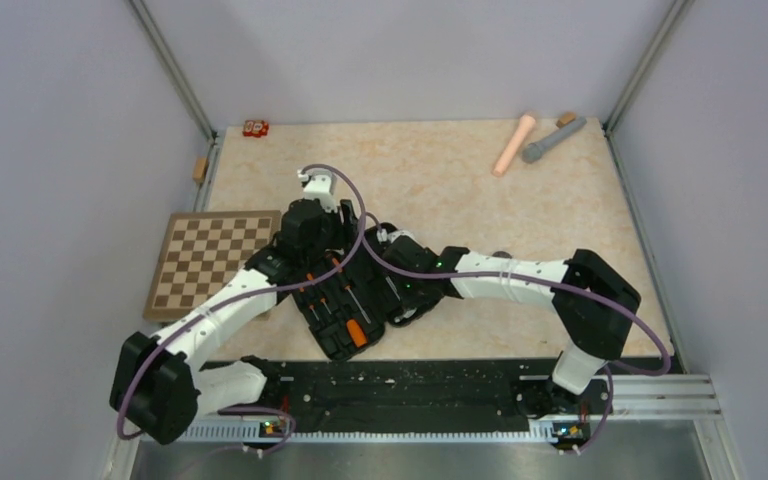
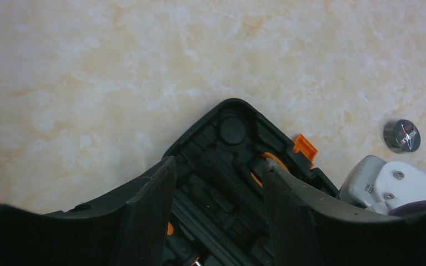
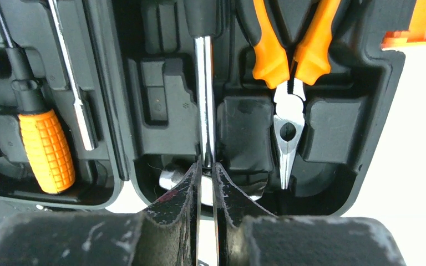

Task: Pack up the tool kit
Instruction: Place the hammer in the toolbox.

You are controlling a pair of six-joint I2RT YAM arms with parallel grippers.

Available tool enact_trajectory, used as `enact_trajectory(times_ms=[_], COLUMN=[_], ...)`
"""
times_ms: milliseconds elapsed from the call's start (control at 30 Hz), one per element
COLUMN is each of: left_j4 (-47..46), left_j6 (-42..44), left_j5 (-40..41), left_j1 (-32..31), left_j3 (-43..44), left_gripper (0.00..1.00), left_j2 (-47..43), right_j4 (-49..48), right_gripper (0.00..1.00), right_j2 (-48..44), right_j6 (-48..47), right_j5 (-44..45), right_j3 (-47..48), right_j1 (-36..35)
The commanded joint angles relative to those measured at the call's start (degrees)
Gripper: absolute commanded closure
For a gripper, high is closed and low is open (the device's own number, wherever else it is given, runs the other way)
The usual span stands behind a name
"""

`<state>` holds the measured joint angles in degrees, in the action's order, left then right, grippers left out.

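Observation:
The black tool kit case [image 1: 345, 305] lies open at the table's middle. My left gripper [image 2: 219, 166] hangs open over its far end, one finger on each side of a black ribbed handle [image 2: 236, 177] seated in the case, not touching it. The orange latch [image 2: 305, 147] sticks out of the case rim. My right gripper [image 3: 206, 166] is shut on the tip of a chrome-shafted tool [image 3: 203, 94] lying in its slot. Orange-handled pliers [image 3: 287, 61] sit to the shaft's right. An orange-handled screwdriver [image 3: 45, 149] rests in the other half.
A brown chessboard [image 1: 205, 262] lies left of the case, partly off the table edge. A pink cylinder [image 1: 513, 145] and a grey cylinder [image 1: 552, 140] rest at the far right. A small red object [image 1: 256, 127] sits at the back left. A small round dark metal piece [image 2: 402, 136] lies beside the case.

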<state>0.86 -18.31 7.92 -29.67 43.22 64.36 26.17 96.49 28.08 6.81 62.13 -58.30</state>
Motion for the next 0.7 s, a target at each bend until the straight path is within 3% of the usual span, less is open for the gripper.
enact_trajectory(times_ms=[0,400,667], left_j4=[-4.05,-1.34,-1.13], left_j6=[-4.97,-8.80,-8.59], left_j5=[-5.96,-12.77,-13.71], left_j1=[0.01,-0.03,-0.12], left_j3=[0.88,4.98,4.92], left_gripper=[0.39,0.59,0.64], left_j2=[5.43,17.07,18.41], right_j4=[-2.85,-4.94,-1.50], right_gripper=[0.88,0.84,0.86], right_j2=[-2.61,-8.70,-8.48], right_j6=[-0.48,-1.48,-1.76], right_j5=[-4.30,-8.33,-7.07], right_j3=[-1.28,0.03,-0.61], right_j1=[1.93,3.60,3.85])
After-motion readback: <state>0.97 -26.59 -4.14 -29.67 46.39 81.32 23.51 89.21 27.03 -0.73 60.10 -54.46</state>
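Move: The hammer's middle lies about 5 cm back, 5 cm right and some 15 cm below the left hand. From the right hand, whose nearly shut fingertips are at the hammer's head, that middle is roughly 8 cm ahead, 5 cm left and 1 cm lower. The pliers lie about 9 cm ahead of the right hand and 1 cm left of it; the big orange screwdriver about 5 cm back and 11 cm left. The right fingertips come off the hammer's head: after a slight dip the hand rises about 4 cm, rolling some 10 degrees, its fingers still nearly shut. Meanwhile the left hand sinks some 8 cm and swings 5 cm right towards the hammer's handle, tipping about 20 degrees further down while its fingers narrow from about two-thirds to a third open, no touch yet. ##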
